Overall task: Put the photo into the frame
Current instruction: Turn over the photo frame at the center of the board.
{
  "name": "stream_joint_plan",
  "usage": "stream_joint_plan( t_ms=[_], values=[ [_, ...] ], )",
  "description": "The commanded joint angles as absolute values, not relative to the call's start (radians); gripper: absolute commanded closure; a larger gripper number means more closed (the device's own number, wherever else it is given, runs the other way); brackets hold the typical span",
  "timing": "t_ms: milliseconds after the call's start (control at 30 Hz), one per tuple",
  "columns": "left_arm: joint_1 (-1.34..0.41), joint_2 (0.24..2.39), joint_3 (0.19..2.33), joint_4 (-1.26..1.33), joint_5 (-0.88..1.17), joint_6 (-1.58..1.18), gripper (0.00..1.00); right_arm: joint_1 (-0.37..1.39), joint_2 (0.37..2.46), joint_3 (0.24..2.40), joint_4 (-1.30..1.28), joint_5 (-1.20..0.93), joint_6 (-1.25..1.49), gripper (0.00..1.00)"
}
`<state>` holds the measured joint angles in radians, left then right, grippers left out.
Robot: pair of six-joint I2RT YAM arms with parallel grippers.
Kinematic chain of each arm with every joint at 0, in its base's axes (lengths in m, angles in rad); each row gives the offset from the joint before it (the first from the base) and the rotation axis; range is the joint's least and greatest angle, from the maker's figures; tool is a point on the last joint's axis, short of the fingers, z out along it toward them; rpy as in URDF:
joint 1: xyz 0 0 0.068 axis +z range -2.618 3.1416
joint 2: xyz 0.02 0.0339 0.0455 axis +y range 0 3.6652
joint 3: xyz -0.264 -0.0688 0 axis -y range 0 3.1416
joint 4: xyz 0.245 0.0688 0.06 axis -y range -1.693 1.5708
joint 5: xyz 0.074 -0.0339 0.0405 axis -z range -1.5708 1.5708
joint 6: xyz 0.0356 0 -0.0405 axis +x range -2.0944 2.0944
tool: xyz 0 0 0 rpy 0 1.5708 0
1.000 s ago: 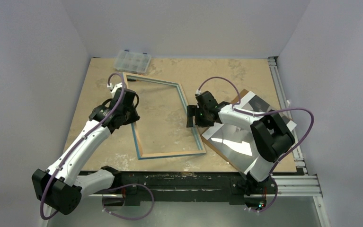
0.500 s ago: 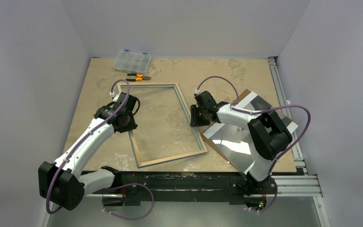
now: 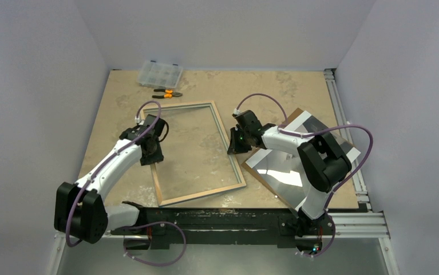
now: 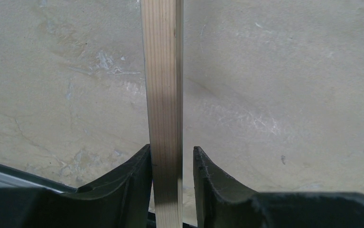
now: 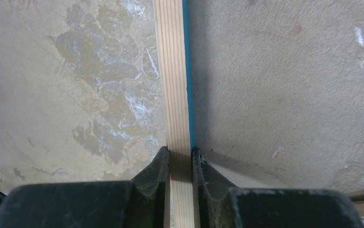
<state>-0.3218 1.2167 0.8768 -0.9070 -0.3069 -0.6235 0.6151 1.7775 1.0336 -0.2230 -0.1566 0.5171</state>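
Observation:
The frame's left side is raised off the table, with its light wood back up. Its left rail (image 4: 163, 71) runs between the fingers of my left gripper (image 4: 170, 149) (image 3: 151, 154). The left finger touches the wood and a gap shows at the right finger, so this gripper is open. My right gripper (image 5: 180, 151) (image 3: 234, 146) is shut on the right rail (image 5: 172, 71), whose blue edge shows along its side. The photo (image 3: 280, 172), glossy with a white border, lies at the right and is partly under my right arm.
A brown cardboard backing board (image 3: 295, 113) lies under the photo. A clear plastic compartment box (image 3: 159, 73) and orange-handled pliers (image 3: 167, 93) sit at the back left. An aluminium rail (image 3: 343, 114) lines the table's right edge.
The frame has gone from raised with blue showing to lower but still tilted, with its wood back up, uncovering the pliers. My right gripper has shut on the right rail. My left jaws have loosened.

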Motion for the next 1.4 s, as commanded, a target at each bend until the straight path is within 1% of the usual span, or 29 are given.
stream_joint_plan(
  t_ms=[0, 200, 333, 367, 467, 533, 600, 833, 967, 1100, 1233, 1300, 1367],
  values=[
    [-0.310, 1.294, 0.865, -0.792, -0.232, -0.613, 0.66, 0.623, 1.765, 0.997, -0.233, -0.099, 0.586, 1.00],
    [-0.294, 1.414, 0.891, -0.723, -0.212, -0.601, 0.65, 0.622, 1.723, 0.969, -0.259, -0.054, 0.624, 1.00],
    [-0.290, 1.478, 0.917, -0.708, -0.197, -0.596, 0.63, 0.622, 1.699, 0.933, -0.250, -0.049, 0.654, 1.00],
    [-0.290, 1.494, 0.924, -0.706, -0.193, -0.592, 0.61, 0.623, 1.692, 0.924, -0.246, -0.048, 0.660, 1.00],
    [-0.287, 1.546, 0.951, -0.709, -0.192, -0.587, 0.41, 0.622, 1.666, 0.892, -0.227, -0.045, 0.683, 1.00],
    [-0.285, 1.573, 0.964, -0.703, -0.190, -0.584, 0.33, 0.623, 1.651, 0.877, -0.216, -0.046, 0.692, 1.00],
    [-0.284, 1.596, 0.980, -0.695, -0.184, -0.581, 0.30, 0.622, 1.638, 0.869, -0.213, -0.045, 0.699, 1.00],
    [-0.279, 1.638, 1.031, -0.711, -0.165, -0.579, 0.29, 0.623, 1.643, 0.887, -0.207, -0.049, 0.693, 1.00],
    [-0.265, 1.590, 1.028, -0.763, -0.202, -0.584, 0.24, 0.622, 1.657, 0.923, -0.221, -0.044, 0.689, 1.00],
    [-0.249, 1.485, 1.065, -0.870, -0.269, -0.583, 0.21, 0.623, 1.642, 0.933, -0.232, -0.015, 0.694, 1.00],
    [-0.249, 1.338, 1.164, -1.004, -0.339, -0.579, 0.19, 0.622, 1.620, 0.932, -0.225, -0.005, 0.699, 1.00],
    [-0.249, 1.262, 1.230, -1.050, -0.326, -0.562, 0.19, 0.622, 1.625, 0.937, -0.229, -0.010, 0.700, 0.99],
    [-0.249, 1.196, 1.308, -1.081, -0.289, -0.529, 0.19, 0.622, 1.618, 0.933, -0.208, -0.021, 0.695, 0.96]
  ],
)
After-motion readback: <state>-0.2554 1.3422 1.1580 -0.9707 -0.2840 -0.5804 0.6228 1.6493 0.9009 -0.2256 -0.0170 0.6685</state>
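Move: The left fingers still loosely straddle the photo frame's raised left rail; its landing spot on the board is about 5 cm ahead of them, 3 cm right and 7 cm below. The frame's middle lies some 14 cm right, 5 cm ahead and 3 cm lower, with the pliers about 25 cm ahead and 5 cm right. From the right gripper, pinching the right rail, the frame's middle is level ahead-wise, 14 cm left and 3 cm higher; the photo is 23 cm right and 3 cm back. Bring the left gripper down about 6.5 cm, moving forward some 5 cm and a little right, to lay the photo frame's left rail on the board; open the fingers wide, then lift clear by about 12 cm. Meanwhile keep the right rail pinched low, drawing it 3 cm right and slightly back while turning some 10 degrees clockwise. ##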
